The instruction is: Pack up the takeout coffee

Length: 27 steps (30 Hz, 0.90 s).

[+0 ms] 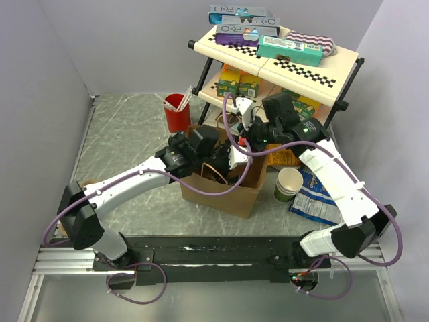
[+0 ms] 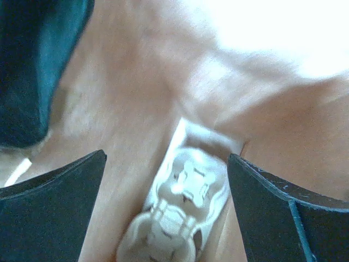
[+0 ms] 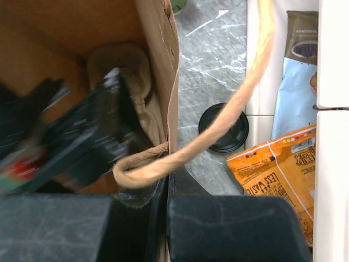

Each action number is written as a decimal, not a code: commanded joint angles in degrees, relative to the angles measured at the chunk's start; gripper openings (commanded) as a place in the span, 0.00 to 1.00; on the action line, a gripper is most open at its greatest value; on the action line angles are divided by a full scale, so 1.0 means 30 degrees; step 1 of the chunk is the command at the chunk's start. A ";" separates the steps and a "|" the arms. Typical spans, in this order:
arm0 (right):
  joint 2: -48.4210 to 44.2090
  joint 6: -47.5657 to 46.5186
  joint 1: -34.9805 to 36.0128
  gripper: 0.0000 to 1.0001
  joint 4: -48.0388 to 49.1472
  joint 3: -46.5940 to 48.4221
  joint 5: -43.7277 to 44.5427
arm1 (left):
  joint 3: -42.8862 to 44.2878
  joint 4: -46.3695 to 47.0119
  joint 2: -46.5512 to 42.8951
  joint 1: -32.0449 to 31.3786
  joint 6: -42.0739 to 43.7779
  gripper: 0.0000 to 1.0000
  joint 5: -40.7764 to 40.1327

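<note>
A brown paper bag [image 1: 224, 193] stands open between the two arms. My left gripper [image 1: 216, 155] reaches down inside it, and in the left wrist view that gripper [image 2: 166, 158] is open with nothing held. A pale moulded tray [image 2: 182, 204] lies below the jaws. At the upper left is a blurred dark green curved surface [image 2: 32, 65]; I cannot tell whether it is the takeout coffee. My right gripper [image 3: 170, 188] is shut on the bag's rim [image 3: 163, 54], and the twine handle [image 3: 218, 125] loops past it. Outside the bag a round black lid [image 3: 224, 131] sits on the table.
A red cup with sticks [image 1: 177, 111] stands behind the bag. A lidless green cup [image 1: 288, 184], a blue snack bag [image 1: 316, 200] and an orange packet [image 3: 278, 169] lie right of the bag. A checkered two-level shelf [image 1: 315, 70] with boxes stands at the back right.
</note>
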 commanded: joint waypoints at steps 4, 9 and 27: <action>0.0589 0.0358 -0.0705 0.00 -0.0450 0.0787 -0.0345 | 0.0504 0.1347 -0.1021 -0.0147 0.0462 0.99 0.1146; 0.0911 0.0328 -0.0763 0.00 -0.0626 0.0816 -0.0579 | 0.1323 0.1375 -0.1226 -0.0147 0.0259 0.99 0.1408; 0.1380 0.0387 -0.1116 0.00 -0.0801 0.1373 -0.0873 | 0.3901 0.2577 -0.1344 -0.0147 -0.1703 0.99 0.1965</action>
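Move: The left hand hangs open and empty inside the paper bag. The cup carrier on the bag's floor is almost straight below it, about 18 cm down, 2 cm to the left and 1 cm farther out. The lidded coffee cup stands outside, some 19 cm farther out and 21 cm left. From the right hand, shut on the bag's far rim and handle, the carrier lies roughly 8 cm back, 8 cm left and 25 cm down. Raise the open left gripper about 9 cm up through the bag towards its mouth and away from the cup carrier, letting it drift a little right and tipping the fingertips up by some 10 degrees. Keep the right fingers shut on the bag's far rim and handle, easing them forward under 2 cm. ##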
